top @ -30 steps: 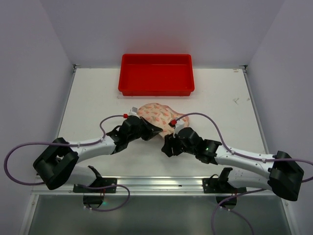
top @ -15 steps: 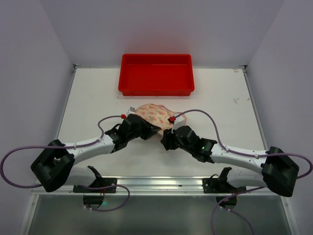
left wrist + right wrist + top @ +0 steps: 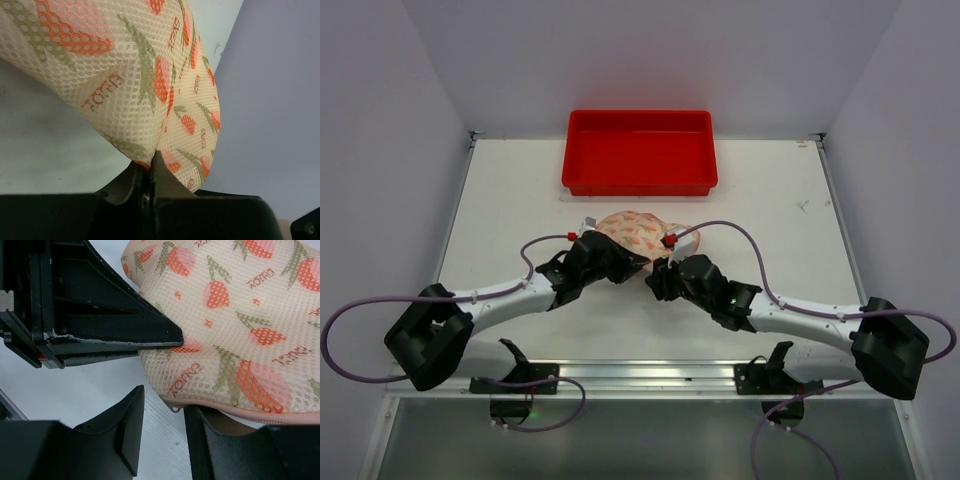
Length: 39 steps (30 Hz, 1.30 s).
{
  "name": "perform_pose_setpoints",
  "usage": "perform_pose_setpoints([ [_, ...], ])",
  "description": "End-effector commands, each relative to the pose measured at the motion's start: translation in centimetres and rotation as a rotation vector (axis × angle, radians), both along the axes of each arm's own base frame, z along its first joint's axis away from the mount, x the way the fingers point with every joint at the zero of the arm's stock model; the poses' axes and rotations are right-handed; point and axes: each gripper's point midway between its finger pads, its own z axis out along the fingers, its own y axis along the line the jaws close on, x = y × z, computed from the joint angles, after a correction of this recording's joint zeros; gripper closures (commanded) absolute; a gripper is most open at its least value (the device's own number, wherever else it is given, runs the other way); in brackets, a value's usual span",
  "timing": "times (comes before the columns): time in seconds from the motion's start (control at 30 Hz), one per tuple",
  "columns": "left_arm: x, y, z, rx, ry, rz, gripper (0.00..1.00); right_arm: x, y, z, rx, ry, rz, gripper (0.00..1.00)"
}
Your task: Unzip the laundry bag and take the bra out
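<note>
The laundry bag (image 3: 632,232), a cream mesh pouch with red-orange tulip prints and pink trim, lies mid-table in front of the red tray. My left gripper (image 3: 638,265) is shut on the bag's near edge; the left wrist view shows the mesh (image 3: 150,90) pinched between the closed jaws (image 3: 148,167). My right gripper (image 3: 654,281) is open at the bag's near edge (image 3: 235,340), its jaws on either side of a small metal zipper pull (image 3: 174,409) hanging from the pink trim. The left gripper's fingers (image 3: 110,320) show in the right wrist view. The bra is hidden.
A red rectangular tray (image 3: 639,151) stands at the back of the white table (image 3: 520,200). Grey walls close in on both sides. The two arms meet close together at the bag.
My right gripper has moved forward and left, up to the bag's near edge beside the left gripper. The left gripper keeps its hold and has shifted slightly.
</note>
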Motion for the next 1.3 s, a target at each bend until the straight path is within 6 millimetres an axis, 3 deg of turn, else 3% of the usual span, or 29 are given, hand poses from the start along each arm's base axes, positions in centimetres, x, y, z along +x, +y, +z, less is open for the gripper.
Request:
perform_pose_setpoints([
  [0.0, 0.5, -0.9, 1.8, -0.04, -0.032, -0.008, 0.98, 1.7, 2.2, 5.0, 0.126, -0.104, -0.009, 0.64],
  [0.2, 0.5, -0.9, 1.7, -0.041, -0.035, -0.009, 0.98, 2.1, 1.9, 5.2, 0.125, -0.118, -0.034, 0.79],
  [0.33, 0.3, -0.7, 1.7, -0.035, -0.039, -0.013, 0.99, 2.3, 0.9, 4.8, 0.102, -0.123, -0.07, 1.0],
  [0.53, 0.5, 0.5, 0.7, 0.017, -0.073, -0.024, 0.99, 1.1, -2.1, 3.2, 0.033, -0.103, -0.087, 1.0],
  [0.87, -0.8, 4.9, -4.8, 0.133, -0.029, -0.084, 1.0, -3.5, -6.0, -0.1, -0.065, 0.062, -0.024, 1.0],
  [1.0, -0.7, 6.3, -5.7, 0.187, -0.055, -0.127, 1.0, -4.7, -6.3, 0.1, -0.027, 0.127, -0.027, 1.0],
  [1.13, 0.7, 8.3, -6.3, 0.3, -0.117, -0.187, 1.0, -5.2, -6.7, 0.1, -0.035, 0.167, -0.041, 1.0],
  [1.23, 1.3, 9.4, -6.6, 0.367, -0.16, -0.272, 1.0, -5.7, -5.4, 0.2, -0.034, 0.176, 0.033, 1.0],
  [1.27, 1.3, 9.4, -6.7, 0.37, -0.162, -0.296, 1.0, -6.1, -4.0, 0.2, -0.017, 0.185, 0.102, 1.0],
])
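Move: The zipper pull at the bag's corner lies right between the right hand's parted fingertips, about 1 cm ahead and level with it. The laundry bag's body has its middle some 10 cm ahead of that hand, 2 cm to its left and a little lower; the red box sits roughly 31 cm ahead, 4 cm left, 8 cm below. From the left hand, already pinching the bag, the pull lies about 3 cm back, 2 cm right and 1 cm lower. Pinching the zipper pull at the bag's corner, the right fingers shut from partly open, then draw it back and to the right, about 5 cm each way, rising some 2 cm midway and sinking again. The left hand keeps its pinch on the bag and, starting a little later, pulls away about 5 cm left and 4 cm down, turning some 20 degrees clockwise. ##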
